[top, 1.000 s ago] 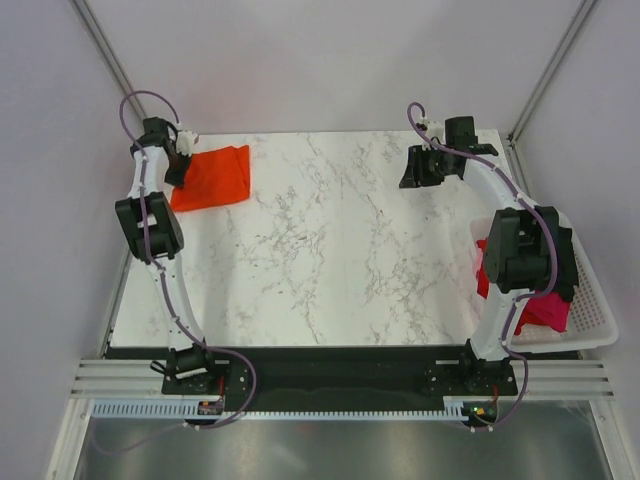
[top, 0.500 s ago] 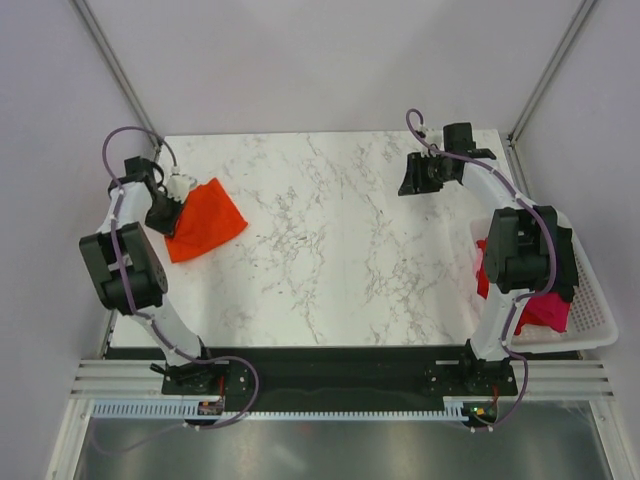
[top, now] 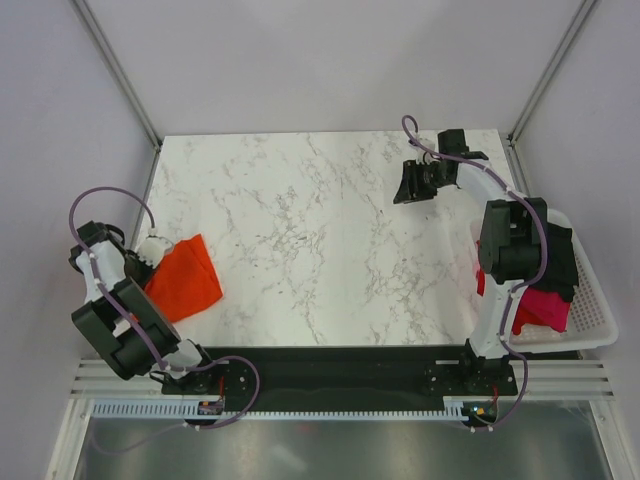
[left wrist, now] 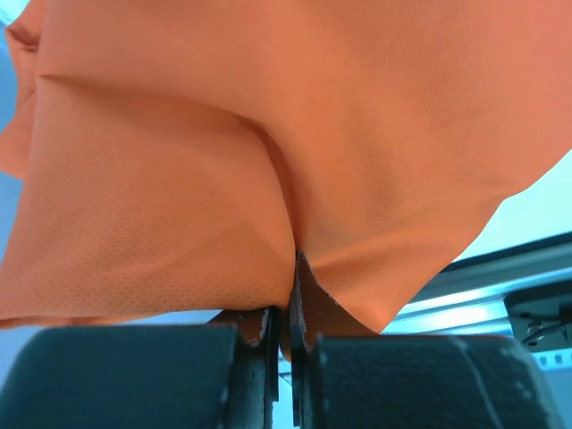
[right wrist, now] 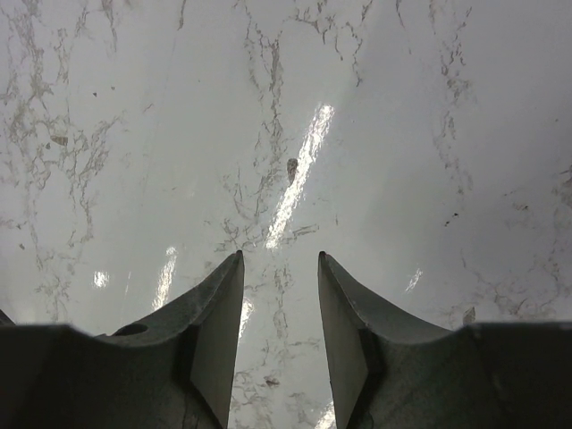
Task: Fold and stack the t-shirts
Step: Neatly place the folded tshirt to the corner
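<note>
A folded bright orange-red t-shirt (top: 183, 282) hangs at the table's near left edge, held by my left gripper (top: 146, 262). In the left wrist view the orange cloth (left wrist: 268, 161) fills the frame and the jaws are pinched shut on a fold of it at my left gripper (left wrist: 288, 295). My right gripper (top: 412, 184) is open and empty above the bare marble at the far right; in the right wrist view it (right wrist: 280, 259) has only tabletop between its fingers. More shirts, red (top: 484, 275) and pink (top: 545, 308), lie in the basket.
A white mesh basket (top: 592, 310) stands at the table's right edge, partly behind the right arm. The marble table (top: 320, 240) has metal frame posts at its far corners and a rail along the near edge.
My left gripper has carried the orange-red shirt from the far left corner toward the near left edge of the table. The right gripper has barely moved.
</note>
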Robot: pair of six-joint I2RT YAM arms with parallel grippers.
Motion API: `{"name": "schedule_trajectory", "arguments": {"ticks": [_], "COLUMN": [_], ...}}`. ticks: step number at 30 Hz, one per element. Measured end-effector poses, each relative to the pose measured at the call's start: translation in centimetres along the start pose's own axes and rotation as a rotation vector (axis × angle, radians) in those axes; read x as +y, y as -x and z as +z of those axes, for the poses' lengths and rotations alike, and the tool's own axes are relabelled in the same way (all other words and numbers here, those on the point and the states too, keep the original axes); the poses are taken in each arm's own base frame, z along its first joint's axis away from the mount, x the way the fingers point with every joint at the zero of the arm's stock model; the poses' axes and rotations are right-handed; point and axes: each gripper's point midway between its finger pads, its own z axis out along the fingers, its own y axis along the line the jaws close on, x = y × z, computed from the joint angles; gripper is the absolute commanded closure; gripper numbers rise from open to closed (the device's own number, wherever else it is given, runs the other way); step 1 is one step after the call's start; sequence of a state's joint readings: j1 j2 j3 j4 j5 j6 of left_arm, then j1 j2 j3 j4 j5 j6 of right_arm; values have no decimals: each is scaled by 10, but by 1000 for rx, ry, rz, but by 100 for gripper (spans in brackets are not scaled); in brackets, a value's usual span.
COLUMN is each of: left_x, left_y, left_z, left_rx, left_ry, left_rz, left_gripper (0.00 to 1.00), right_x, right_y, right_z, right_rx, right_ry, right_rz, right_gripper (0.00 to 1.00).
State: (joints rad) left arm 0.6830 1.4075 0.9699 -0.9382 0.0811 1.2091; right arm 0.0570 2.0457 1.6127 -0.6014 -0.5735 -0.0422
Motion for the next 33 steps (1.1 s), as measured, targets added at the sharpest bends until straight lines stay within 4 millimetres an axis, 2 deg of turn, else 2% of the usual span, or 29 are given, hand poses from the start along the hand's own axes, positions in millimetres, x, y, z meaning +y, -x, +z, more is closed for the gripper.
{"name": "schedule_trajectory", "arguments": {"ticks": [3, 9, 13, 18, 21, 26, 29, 31, 33], "left_x": [0, 18, 30, 48, 59, 64, 65, 67, 69], "left_y": [-8, -18, -27, -30, -29, -30, -30, -29, -24], "left_z": [1, 1, 10, 21, 18, 17, 17, 16, 13], "left_rx": [9, 38, 85, 127, 134, 145, 144, 139, 116], "left_ry": [-6, 51, 60, 66, 98, 116, 121, 132, 148], "left_rz": [17, 49, 67, 72, 73, 83, 84, 80, 47], "left_gripper": [98, 98, 98, 98, 98, 98, 83, 58, 51], "right_x": [0, 3, 4, 5, 5, 4, 5, 5, 6], "right_y": [1, 2, 0, -1, -5, -14, -17, -17, -16], "right_z": [1, 0, -1, -1, 0, 3, 4, 4, 3], "right_rx": [4, 7, 12, 17, 24, 43, 49, 49, 47], "right_ry": [7, 25, 35, 44, 46, 49, 54, 55, 60], "right_rz": [-5, -30, -36, -42, -42, -28, -24, -24, -26], "right_gripper": [54, 55, 55, 55, 56, 56, 56, 56, 55]}}
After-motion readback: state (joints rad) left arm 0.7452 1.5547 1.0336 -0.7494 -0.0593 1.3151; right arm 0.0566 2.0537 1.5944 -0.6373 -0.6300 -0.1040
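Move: The near-left table corner, where the folded orange t-shirt is being taken, lies about 12 cm left of the left hand, 14 cm back and 6 cm below. The t-shirt, its left side already pinched, has its middle roughly 9 cm to the hand's right, level fore and aft and 5 cm below; straight out to the left, the table's side edge is some 6 cm off, 6 cm below. From the right hand, that corner is about 82 cm left, 39 cm back and 8 cm below. The folded t-shirt, still pinched by its left side, is drawn about 7 cm left over the table towards the side edge by the left hand, which sinks a centimetre or two on the way and swings its fingertips some 10 degrees to the left. There the hand pauses briefly, then opens its fingers almost halfway, letting the pinched cloth go as it starts to rise. ##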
